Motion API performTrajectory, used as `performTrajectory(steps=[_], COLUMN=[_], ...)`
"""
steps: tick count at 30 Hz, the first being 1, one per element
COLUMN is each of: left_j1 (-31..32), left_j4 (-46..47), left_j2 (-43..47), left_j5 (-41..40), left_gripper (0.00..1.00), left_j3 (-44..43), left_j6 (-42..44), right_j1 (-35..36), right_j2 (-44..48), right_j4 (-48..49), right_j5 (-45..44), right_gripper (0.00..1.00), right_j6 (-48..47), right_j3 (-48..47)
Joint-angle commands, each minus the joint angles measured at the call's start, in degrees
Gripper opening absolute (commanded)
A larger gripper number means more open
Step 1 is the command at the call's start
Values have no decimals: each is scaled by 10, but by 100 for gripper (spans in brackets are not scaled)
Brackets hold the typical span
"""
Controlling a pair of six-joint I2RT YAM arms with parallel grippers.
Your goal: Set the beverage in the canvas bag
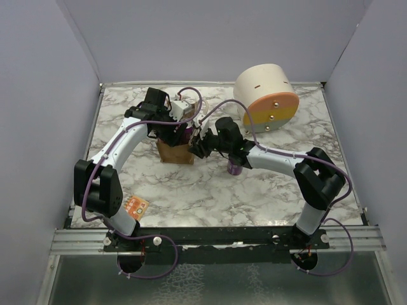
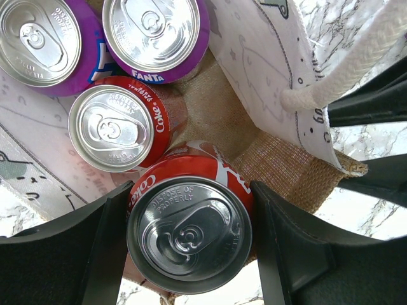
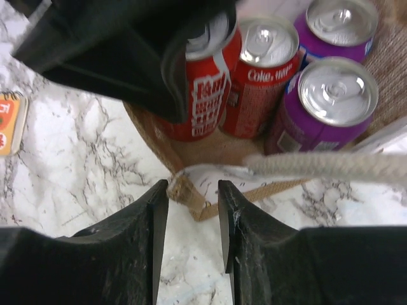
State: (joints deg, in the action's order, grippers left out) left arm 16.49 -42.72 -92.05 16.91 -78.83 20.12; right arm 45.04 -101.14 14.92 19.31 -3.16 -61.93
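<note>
The beverage, a red Coke can [image 2: 189, 235], is upright between the fingers of my left gripper [image 2: 189, 240], which is shut on it. It sits at the open mouth of the tan canvas bag [image 1: 176, 152], against the near wall. I cannot tell whether it rests on the bottom. Inside the bag stand another Coke can [image 2: 114, 127] and two purple Fanta cans [image 2: 156, 35]. My right gripper [image 3: 193, 197] is open at the bag's rim, with a frayed corner of the bag [image 3: 184, 189] between its jaws, touching the left one. The held can [image 3: 206, 89] also shows in the right wrist view.
A white rope handle [image 3: 318, 166] lies across the bag's edge. A purple can [image 1: 234, 168] stands on the marble table beside my right arm. A large cream cylinder with an orange-yellow face [image 1: 267, 96] sits at the back right. An orange card [image 1: 137, 204] lies front left.
</note>
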Motion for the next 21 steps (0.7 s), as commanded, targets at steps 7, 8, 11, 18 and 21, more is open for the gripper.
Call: performTrajectory(steps=[7,8,11,18,21], left_j1=[-7,-7,-7,-6,-7], left_j4=[8,9,10,11,14], left_j2=[5,6,7,4,0], left_j5=[-9,-10,-20,-47,-57], left_gripper=[0,0,0,0,0], left_j3=[10,10,10,17,29], left_j6=[8,9,11,11,14], right_j1=[4,4,4,4,4], right_j2=[2,2,6,28,31], right_j4=[-8,-9,-11,-12,-11], right_j5=[16,16,14,23,29], right_gripper=[24,21,11,1,1], right_j6=[18,18,18,8,2], right_j3=[-39,-39,-38,-20,-15])
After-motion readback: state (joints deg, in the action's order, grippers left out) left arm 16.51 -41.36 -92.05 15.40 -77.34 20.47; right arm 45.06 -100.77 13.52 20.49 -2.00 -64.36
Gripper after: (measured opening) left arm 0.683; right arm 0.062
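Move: The canvas bag's near right rim corner sits almost between the right fingertips, about 1 cm left and 1 cm up. From that hand the Coke can gripped by the left is some 8 cm left and 2 cm ahead; the nearest purple can in the bag lies 7 cm ahead, 4 cm left, lower down. The left hand has the bag's floor about 8 cm below; the corner is 8 cm to its right, 2 cm back. Upward by about 2 cm and a touch to the left goes the right hand at the bag's near right rim corner, then stays there while its half-open fingers shut and pinch the corner's edge. The left hand keeps its hold on the Coke can inside the bag and eases it down about 1 cm towards the bag's floor. ##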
